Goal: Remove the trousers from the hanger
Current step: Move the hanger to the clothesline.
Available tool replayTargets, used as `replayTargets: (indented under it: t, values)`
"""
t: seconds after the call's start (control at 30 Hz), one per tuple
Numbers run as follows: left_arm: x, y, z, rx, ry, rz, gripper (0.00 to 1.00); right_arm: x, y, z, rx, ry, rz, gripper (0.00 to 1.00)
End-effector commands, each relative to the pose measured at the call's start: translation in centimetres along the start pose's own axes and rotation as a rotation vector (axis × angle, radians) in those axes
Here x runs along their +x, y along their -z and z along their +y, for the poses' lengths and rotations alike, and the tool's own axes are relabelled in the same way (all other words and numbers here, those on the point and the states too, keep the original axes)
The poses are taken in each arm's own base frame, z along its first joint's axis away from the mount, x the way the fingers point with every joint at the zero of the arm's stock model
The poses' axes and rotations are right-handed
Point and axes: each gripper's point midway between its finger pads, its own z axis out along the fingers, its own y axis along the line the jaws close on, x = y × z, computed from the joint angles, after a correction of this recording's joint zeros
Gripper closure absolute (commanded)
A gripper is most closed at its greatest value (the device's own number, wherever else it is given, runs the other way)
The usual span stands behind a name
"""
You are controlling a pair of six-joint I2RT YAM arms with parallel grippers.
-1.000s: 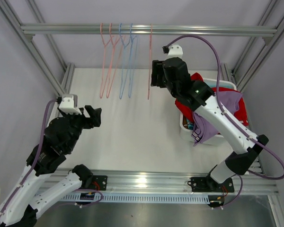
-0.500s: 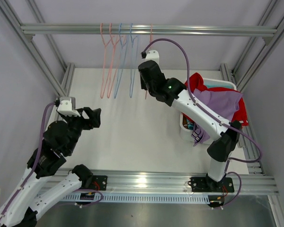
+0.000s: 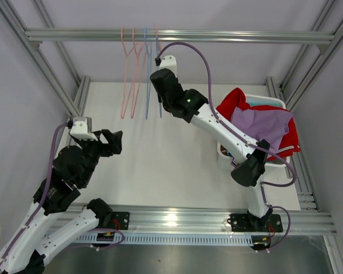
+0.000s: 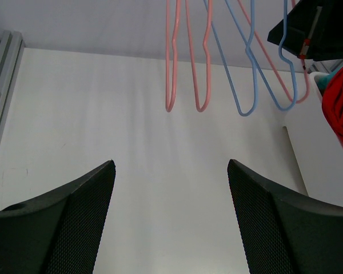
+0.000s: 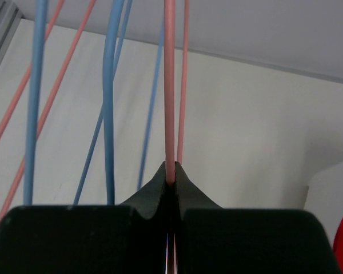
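My right gripper (image 5: 170, 174) is shut on the thin rod of a pink hanger (image 5: 169, 85). Seen from above, that gripper (image 3: 162, 96) sits among the pink hangers (image 3: 124, 85) and blue hangers (image 3: 147, 85) that hang bare from the top rail (image 3: 246, 36). Red trousers (image 3: 233, 101) and lavender trousers (image 3: 262, 123) lie heaped in the white basket (image 3: 267, 100) at the right. My left gripper (image 3: 113, 141) hovers open over the left of the table, with nothing between its fingers (image 4: 88, 194).
The hangers dangle ahead of the left gripper: pink ones (image 4: 186, 68) and blue ones (image 4: 246, 74). Metal frame posts (image 3: 57, 80) stand at both sides. The basket's red cloth (image 4: 340, 108) shows at the far right of the left wrist view.
My right arm swung left toward the other hangers and its jaws closed on the pink hanger, which shifted left toward the others. The left arm stayed put.
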Motion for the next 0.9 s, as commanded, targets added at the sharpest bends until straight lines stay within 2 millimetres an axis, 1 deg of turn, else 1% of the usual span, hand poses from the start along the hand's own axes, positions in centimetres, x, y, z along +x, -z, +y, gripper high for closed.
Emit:
replayTargets:
  t: [0.0,0.07,0.23,0.33,0.37,0.47,0.5,0.53,0.63,0.87]
  values:
    - [-0.6,0.0,-0.5,0.026,0.02,-0.023,0.16,-0.5,-0.1,1.3,0.008,0.038,-0.018,1.0]
    - [-0.6,0.0,-0.6,0.029,0.019,-0.024,0.16,-0.6,0.0,2.2,-0.007,0.034,-0.026,1.0]
    - [-0.6,0.0,-0.7,0.035,0.019,-0.022,0.16,0.4,-0.5,3.8,-0.029,0.03,-0.014,1.0]
    - [-0.7,0.1,-0.7,0.037,0.02,-0.024,0.16,0.7,-0.6,4.7,-0.045,0.03,-0.015,1.0]
    - [-0.6,0.1,-0.7,0.037,0.019,-0.022,0.16,0.2,-0.4,5.0,-0.054,0.02,-0.025,1.0]
    - [-0.7,0.1,-0.7,0.037,0.019,-0.024,0.16,0.3,-0.4,6.1,-0.073,0.022,-0.031,1.0]
    - [-0.7,0.1,-0.7,0.037,0.02,-0.024,0.16,-0.2,-0.2,6.4,-0.084,0.014,-0.042,1.0]
    - [-0.7,0.1,-0.7,0.037,0.02,-0.024,0.16,0.1,-0.3,6.9,-0.091,0.018,-0.04,1.0]
    - [-0.7,0.1,-0.7,0.037,0.02,-0.024,0.16,-0.2,-0.2,7.7,-0.109,0.009,-0.051,1.0]
    - [-0.6,0.1,-0.8,0.041,0.02,-0.022,0.16,-0.2,-0.2,8.9,-0.141,-0.009,-0.062,1.0]
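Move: The pink hanger is already pinched in the right hand. The near blue hanger that it is pushed towards is about 2 cm to that hand's left and 4 cm ahead; the other blue one is some 5 cm left, the two remaining pink ones roughly 9 and 13 cm left, all about 4 cm ahead, their middles slightly above the hand. From the idle left hand the near blue hanger lies about 23 cm ahead and 18 cm to the right, slightly above. The pink hanger, still hooked on the rail and held by its near side in the right hand's shut fingers, is slid along the rail to the left by about 7 cm, into the two blue hangers and towards the other pink ones. The hand sinks only about a centimetre early on and scarcely turns, keeping its pinch. ##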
